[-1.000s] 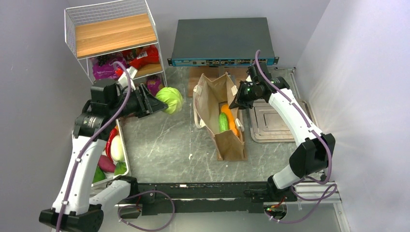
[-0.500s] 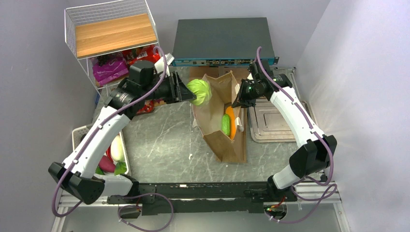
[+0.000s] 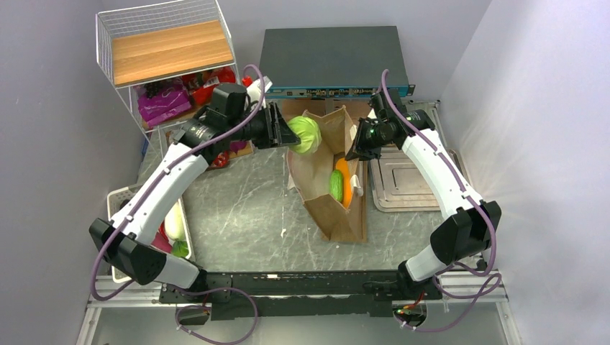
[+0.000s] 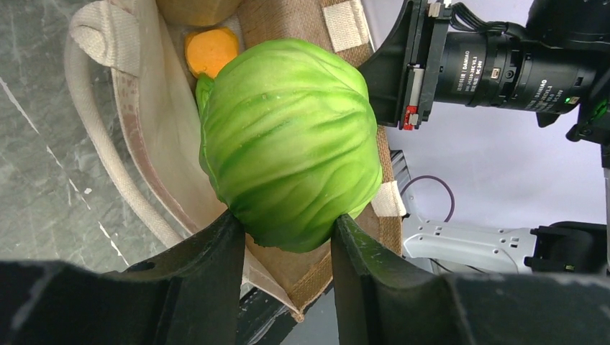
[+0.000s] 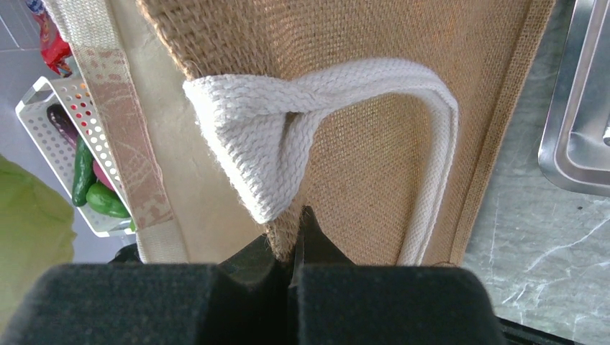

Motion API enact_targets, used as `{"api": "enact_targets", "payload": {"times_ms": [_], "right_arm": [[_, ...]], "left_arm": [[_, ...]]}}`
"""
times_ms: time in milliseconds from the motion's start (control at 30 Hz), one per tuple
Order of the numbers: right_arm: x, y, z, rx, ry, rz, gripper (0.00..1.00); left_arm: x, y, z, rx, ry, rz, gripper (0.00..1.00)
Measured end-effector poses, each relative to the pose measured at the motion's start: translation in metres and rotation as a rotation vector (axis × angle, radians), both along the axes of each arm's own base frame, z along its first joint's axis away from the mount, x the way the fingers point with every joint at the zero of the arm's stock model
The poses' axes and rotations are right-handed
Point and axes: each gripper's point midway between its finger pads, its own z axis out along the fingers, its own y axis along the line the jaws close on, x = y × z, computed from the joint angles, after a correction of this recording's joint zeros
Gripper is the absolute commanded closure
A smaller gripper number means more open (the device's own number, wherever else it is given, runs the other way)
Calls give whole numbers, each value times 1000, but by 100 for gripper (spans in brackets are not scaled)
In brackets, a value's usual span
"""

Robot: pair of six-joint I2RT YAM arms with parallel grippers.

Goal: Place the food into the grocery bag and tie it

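My left gripper (image 3: pixel 286 134) (image 4: pixel 286 219) is shut on the round pale-green cabbage (image 3: pixel 305 135) (image 4: pixel 291 144) and holds it above the left rim of the open grocery bag (image 3: pixel 308 171) (image 4: pixel 162 115). An orange carrot-like piece (image 3: pixel 345 181) (image 4: pixel 211 50) and a green vegetable (image 3: pixel 335 185) lie inside the bag. My right gripper (image 3: pixel 354 152) (image 5: pixel 295 215) is shut on the bag's right rim (image 5: pixel 360 72), just under a cream handle (image 5: pixel 288 108). Red snack packets (image 3: pixel 208 79) and a purple packet (image 3: pixel 162 103) sit in the wire rack.
A white wire rack (image 3: pixel 169 47) with a wooden shelf stands at the back left. A dark electronics box (image 3: pixel 331 57) sits behind the bag. A metal tray (image 3: pixel 406 180) lies right of the bag. A white perforated basket (image 3: pixel 115 198) of vegetables sits at the left.
My left arm carried the cabbage rightwards from beside the rack to over the bag's mouth. The right gripper kept its hold on the rim, and the bag tilted slightly.
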Motion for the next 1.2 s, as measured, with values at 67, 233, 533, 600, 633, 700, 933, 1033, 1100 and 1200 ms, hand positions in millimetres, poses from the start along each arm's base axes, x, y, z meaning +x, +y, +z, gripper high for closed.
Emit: {"api": "enact_targets", "payload": {"times_ms": [67,233,533,600,633,700,933,1033,1100,1200], "right_arm": [[0,0,0,0,0,0,100],[0,0,0,-1,-1,2,100],[0,0,0,-1,-2,3,100],[0,0,0,0,-4,3,100],[0,0,0,1,-3,4,100],[0,0,0,0,-3,4,100],[0,0,0,1,-3,4,100],[1,0,-1,1,-3,4,100],[0,1,-2,1,-1,4,100],[0,1,-3,2,0,5,100]], "left_arm": [[0,-4,-3,5,7,-8,94],[-1,-19,-12,37,30,-33,19],[-8,-26,-18,81,31,-49,1],[-7,-24,-18,89,29,-39,1],[-6,-23,-18,94,30,-33,1],[-6,-19,-20,109,30,-17,1],[-10,-1,-22,174,17,29,1],[-15,11,-16,202,-1,57,1],[-16,19,-11,219,-16,79,1],[-17,32,-5,247,-35,120,1]]}}
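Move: The grocery bag's middle lies about 10 cm right of the left hand, level fore and aft, some 20 cm below; the hand already holds the cabbage at the bag's mouth. In the bag, the cucumber lies about 12 cm right and 2 cm back, with the orange squash 14 cm right and 1 cm back, both some 28 cm down. From the right hand, which pinches the near rim, the bag's middle is 4 cm left, level fore and aft, 11 cm below. Left hand eases the cabbage 3 cm right and down, opens wide, then withdraws 6 cm left; right keeps pinching. ##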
